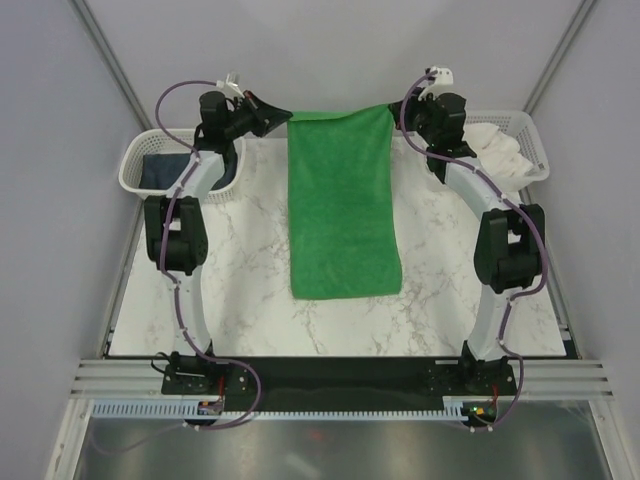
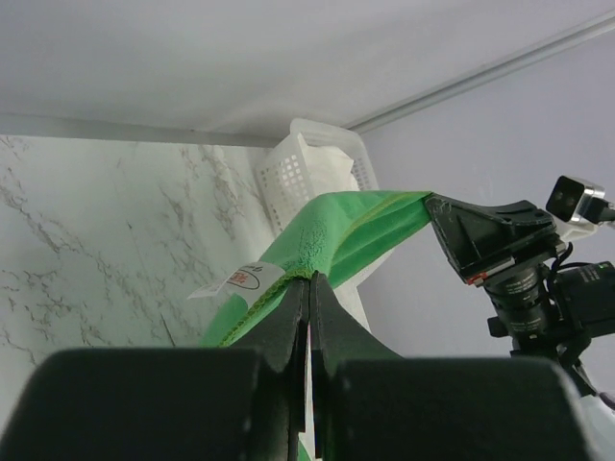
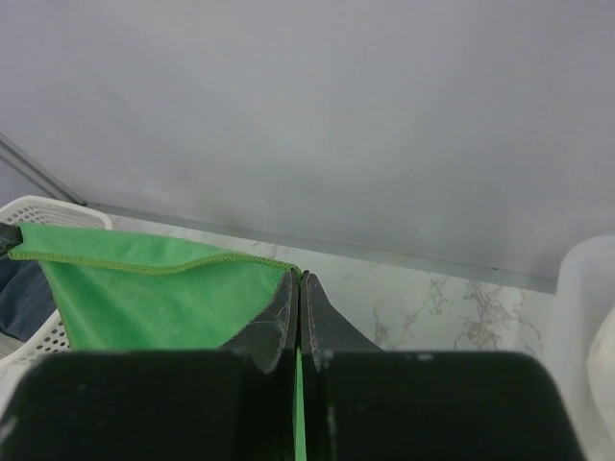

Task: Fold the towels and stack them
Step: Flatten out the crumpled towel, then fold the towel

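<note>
The bright green towel (image 1: 343,205) lies lengthwise down the middle of the marble table, its far edge lifted. My left gripper (image 1: 277,113) is shut on the towel's far left corner (image 2: 317,245), where a small white label hangs. My right gripper (image 1: 400,108) is shut on the far right corner (image 3: 192,298). The dark navy towel (image 1: 160,172) sits in the left basket (image 1: 132,170); it also shows in the right wrist view (image 3: 17,288). The white towel (image 1: 492,145) lies in the right basket (image 1: 535,150).
The white mesh baskets stand at the far left and far right corners of the table. Grey enclosure walls close in behind and at both sides. The arm bases sit at the near edge.
</note>
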Motion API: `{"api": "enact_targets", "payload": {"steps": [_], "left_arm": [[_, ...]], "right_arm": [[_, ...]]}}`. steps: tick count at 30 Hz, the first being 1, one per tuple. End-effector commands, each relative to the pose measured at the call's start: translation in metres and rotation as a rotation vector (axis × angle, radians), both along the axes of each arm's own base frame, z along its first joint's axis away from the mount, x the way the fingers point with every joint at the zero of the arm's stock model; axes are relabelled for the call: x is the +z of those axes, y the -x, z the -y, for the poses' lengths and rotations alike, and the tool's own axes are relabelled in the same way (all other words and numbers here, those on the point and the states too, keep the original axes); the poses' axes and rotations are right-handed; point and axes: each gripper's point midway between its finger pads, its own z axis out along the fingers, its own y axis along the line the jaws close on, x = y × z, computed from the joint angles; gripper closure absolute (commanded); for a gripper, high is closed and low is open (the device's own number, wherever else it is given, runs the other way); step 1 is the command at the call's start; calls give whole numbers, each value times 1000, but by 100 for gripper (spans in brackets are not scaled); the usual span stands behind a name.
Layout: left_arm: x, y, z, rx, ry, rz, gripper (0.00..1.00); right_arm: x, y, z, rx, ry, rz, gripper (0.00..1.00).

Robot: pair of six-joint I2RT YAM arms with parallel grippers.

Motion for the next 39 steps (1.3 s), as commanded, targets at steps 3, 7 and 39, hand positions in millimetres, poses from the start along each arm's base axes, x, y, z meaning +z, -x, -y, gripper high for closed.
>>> {"api": "enact_targets", "payload": {"steps": [3, 7, 39], "left_arm": [[8, -12, 3, -50, 48, 37, 98], [-13, -4, 5, -77, 48, -23, 98], [-137, 256, 16, -219, -260, -374, 98]], "right_arm": [[11, -21, -8, 104, -62, 72, 100], [-13, -13, -11, 143, -65, 5, 100], [-133, 251, 12, 157, -101, -417, 100]]}}
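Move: The green towel hangs from both shut grippers by its far corners, and its near edge already lies on the table. The middle of that edge is roughly 33 cm back, 14 cm right and 27 cm below the left hand; from the right hand it is about 33 cm back, 12 cm left and 29 cm below. The basket with the dark towel is about 31 cm left and 3 cm ahead of the left hand; the basket with the white towel stands some 27 cm right and 5 cm ahead of the right hand. The green towel's held edge is lowered with a slight forward nudge, then both arms draw it back over the part lying down, towards the near edge. The hands ease up a little on the way before sinking again, ending about 24 cm back and 14 cm lower. Both grippers keep their pinch on the corners and tip some 25 degrees downward. ##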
